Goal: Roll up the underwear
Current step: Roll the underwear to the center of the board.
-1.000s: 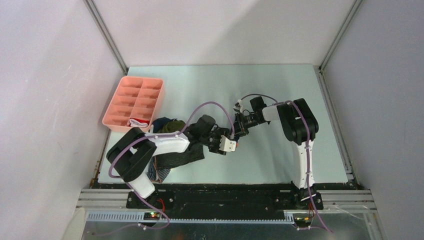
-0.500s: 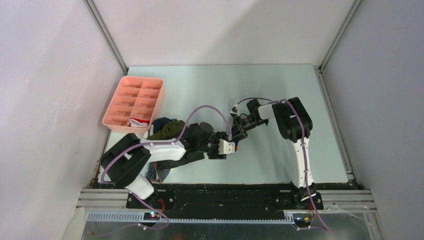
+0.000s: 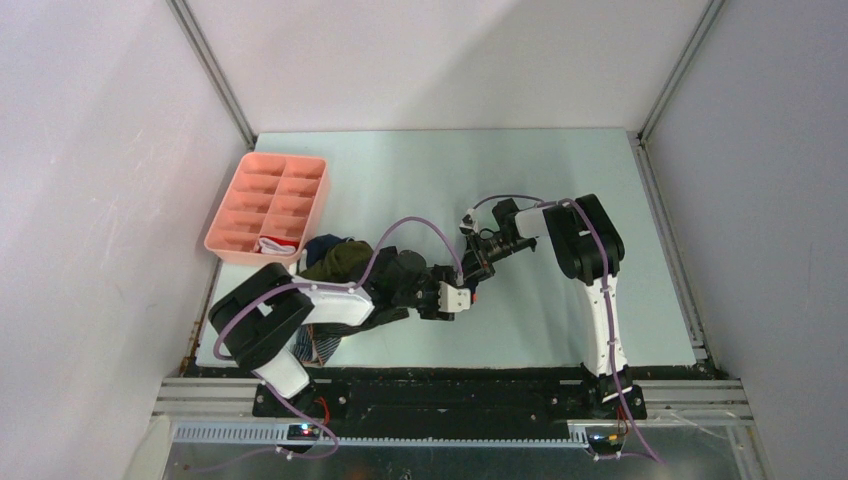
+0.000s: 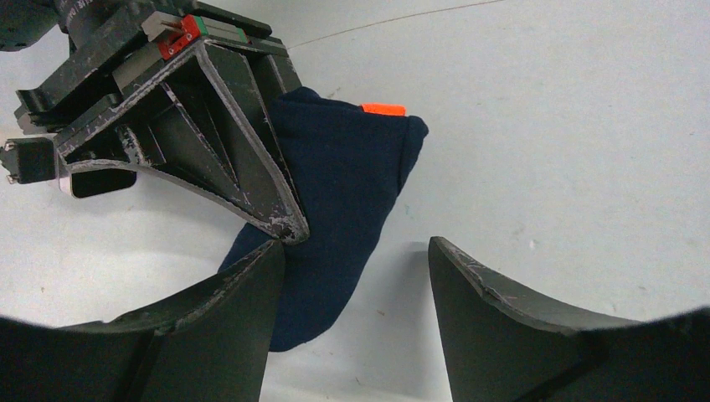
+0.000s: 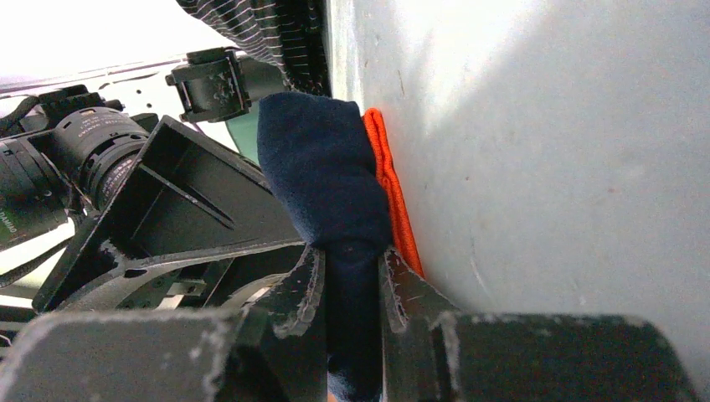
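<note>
A navy underwear piece with an orange band is folded into a small bundle just above the table. My right gripper is shut on its navy cloth, and in the top view it sits mid-table. Right beside it, my left gripper stands open, one finger touching the bundle's edge and the other over bare table. In the top view the left gripper is just in front of the right one. More underwear lies in a pile behind the left arm.
A pink compartment tray stands at the back left, with red-and-white cloth in its near compartment. Dark striped underwear lies under the left arm, near the front edge. Grey walls close in both sides.
The left arm's elbow has swung left and toward the front, its gripper staying by the bundle. The right gripper has edged slightly toward the front, still shut on the navy cloth.
</note>
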`<state>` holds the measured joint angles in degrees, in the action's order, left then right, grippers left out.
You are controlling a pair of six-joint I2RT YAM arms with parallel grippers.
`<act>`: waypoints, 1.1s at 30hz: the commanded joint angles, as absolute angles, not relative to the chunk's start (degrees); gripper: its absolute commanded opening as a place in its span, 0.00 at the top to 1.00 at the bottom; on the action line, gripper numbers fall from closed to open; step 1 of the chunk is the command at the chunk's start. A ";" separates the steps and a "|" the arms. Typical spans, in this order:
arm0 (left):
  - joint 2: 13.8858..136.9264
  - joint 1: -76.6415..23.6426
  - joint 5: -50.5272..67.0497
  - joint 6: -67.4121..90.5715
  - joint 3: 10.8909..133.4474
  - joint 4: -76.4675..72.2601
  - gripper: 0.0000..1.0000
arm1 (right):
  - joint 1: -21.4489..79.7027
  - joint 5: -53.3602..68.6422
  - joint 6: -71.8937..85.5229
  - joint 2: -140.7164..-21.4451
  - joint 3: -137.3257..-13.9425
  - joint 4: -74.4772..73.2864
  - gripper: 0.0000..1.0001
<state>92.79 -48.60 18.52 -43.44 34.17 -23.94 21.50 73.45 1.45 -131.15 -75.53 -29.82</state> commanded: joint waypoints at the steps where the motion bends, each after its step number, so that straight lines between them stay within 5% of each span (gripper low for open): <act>1: 98.02 -48.23 12.49 -41.83 35.61 -27.17 0.28 | 29.46 63.23 -7.46 -136.93 -72.17 -37.94 1.00; 10: 105.16 -48.22 13.70 -40.91 37.49 -27.22 0.34 | 29.86 63.27 -7.90 -137.13 -72.25 -38.50 0.98; 15: 109.01 -48.23 16.05 -39.99 38.86 -26.15 0.51 | 29.94 62.65 -7.95 -135.70 -71.50 -37.97 0.89; 19: 110.44 -48.24 19.97 -39.54 39.88 -22.88 0.70 | 29.55 62.03 -8.10 -132.19 -70.20 -36.48 0.62; 21: 110.80 -48.20 21.74 -39.74 40.29 -21.08 0.77 | 28.41 62.05 -6.46 -129.17 -69.45 -34.85 0.32; 22: 110.86 -48.22 23.15 -39.82 40.45 -19.49 0.80 | 27.32 62.12 -4.89 -127.17 -69.27 -33.54 0.08; 25: 111.36 -48.22 25.68 -40.24 41.45 -16.76 0.84 | 24.80 61.30 -2.58 -123.10 -69.04 -32.40 0.01; 33: 114.25 -48.21 31.54 -43.11 45.64 -7.03 0.92 | 14.20 57.89 -0.56 -113.20 -69.23 -36.44 0.01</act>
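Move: The rolled underwear sits in the right gripper's shut fingers, its middle about 1 cm to the left of that hand's point. From the open left hand it lies roughly 3 cm ahead and 3 cm to the right, about 1 cm lower. The clothes pile is some 20 cm to the left of the left hand and level with it; the pink box stands about 36 cm left and 18 cm ahead. Bring the left gripper forward and slightly down around the roll, with one finger on either side, and shut it on the cloth. As it bites, open the right fingers wide and lift them about 3 cm, then draw that hand some 3 cm to the right. Let the left follow about 2 cm to the right, keeping its pinch. ##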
